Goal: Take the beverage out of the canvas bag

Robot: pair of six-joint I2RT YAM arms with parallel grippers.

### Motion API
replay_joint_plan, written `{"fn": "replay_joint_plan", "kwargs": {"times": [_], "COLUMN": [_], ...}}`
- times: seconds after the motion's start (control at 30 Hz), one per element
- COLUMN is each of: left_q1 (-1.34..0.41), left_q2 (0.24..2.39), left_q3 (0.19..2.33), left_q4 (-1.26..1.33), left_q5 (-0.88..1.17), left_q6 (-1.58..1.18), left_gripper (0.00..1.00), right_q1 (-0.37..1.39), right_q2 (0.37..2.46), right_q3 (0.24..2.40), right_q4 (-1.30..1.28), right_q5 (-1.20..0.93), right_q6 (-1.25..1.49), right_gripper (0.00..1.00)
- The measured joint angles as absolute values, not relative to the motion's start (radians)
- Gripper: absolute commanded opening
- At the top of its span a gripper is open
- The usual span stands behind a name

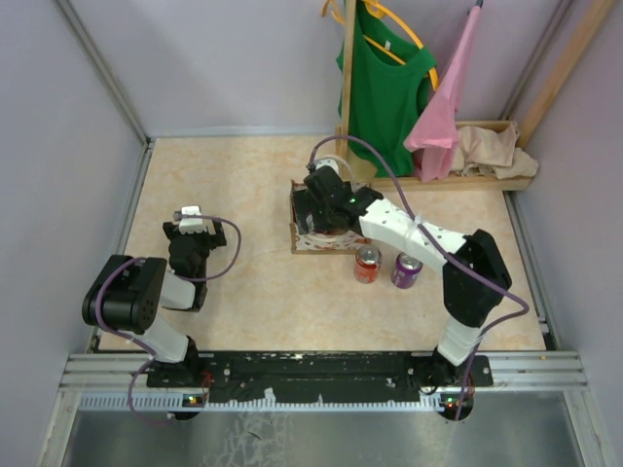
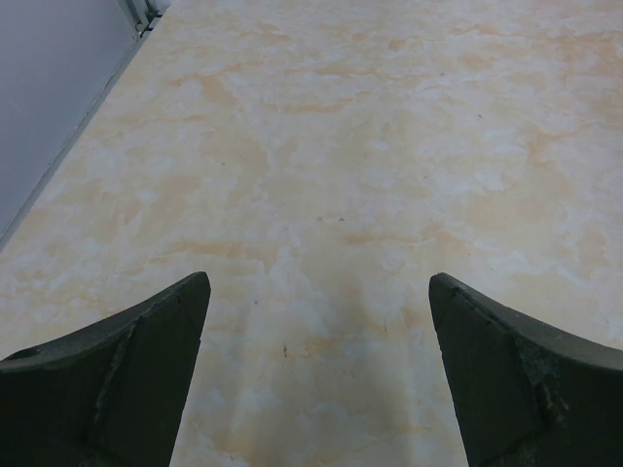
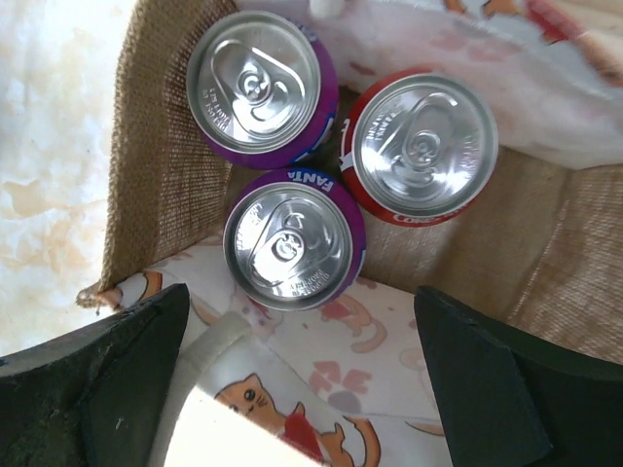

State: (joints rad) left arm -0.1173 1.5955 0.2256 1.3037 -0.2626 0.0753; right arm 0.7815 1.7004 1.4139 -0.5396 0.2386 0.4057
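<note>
The canvas bag stands upright at mid-table, cream with a red-orange cat and flower print. My right gripper hangs open just above its mouth. The right wrist view looks straight down into the bag. Three upright beverage cans stand inside: a purple can, a second purple can nearest the jaws, and a red can. The right gripper holds nothing; a white handle lies under it. My left gripper is open over bare tabletop, far left of the bag.
A red can and a purple can stand on the table just in front of the bag. At the back right, a wooden rack holds a green shirt and a pink cloth, with beige cloth at its foot.
</note>
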Motion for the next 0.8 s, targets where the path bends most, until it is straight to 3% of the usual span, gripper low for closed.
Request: {"fn": "replay_joint_plan", "kwargs": {"times": [0.63,0.8], "left_q1": [-0.117,-0.117], "left_q2": [1.596,1.596], "left_q3": [0.226,0.226], "left_q4": [1.304,1.304], "left_q5": [-0.263,-0.263], "left_q6": [0.075,0.075], "left_gripper": [1.0,1.0], "right_q1": [0.788,0.788], "right_q2": [1.816,1.852], "right_q3": [1.414,1.414], "right_q4": [-0.486,-0.479], "right_q5": [0.25,0.268], "right_q6": [0.455,0.476], "right_gripper": [0.99,0.87]}}
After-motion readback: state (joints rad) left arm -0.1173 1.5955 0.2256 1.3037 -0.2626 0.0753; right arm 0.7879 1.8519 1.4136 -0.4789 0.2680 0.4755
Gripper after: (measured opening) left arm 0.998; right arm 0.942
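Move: From the right gripper, the Fanta can nearest it in the canvas bag stands about 3 cm ahead and 2 cm left, its middle some 10 cm below. The second Fanta can is about 8 cm ahead and 4 cm left, and the Coke can about 6 cm ahead and 2 cm right, both equally low. From the idle left gripper, the near Fanta can lies roughly 27 cm right, 1 cm ahead and 3 cm below. Lower the right gripper about 6 cm into the canvas bag onto the nearest Fanta can, easing about 1 cm forward and 1 cm left as it sinks. Keep the fingers wide and slanting forward and down, tipping them down barely 5 degrees, so they come down either side of the can's top; only begin to close them at the very end. ##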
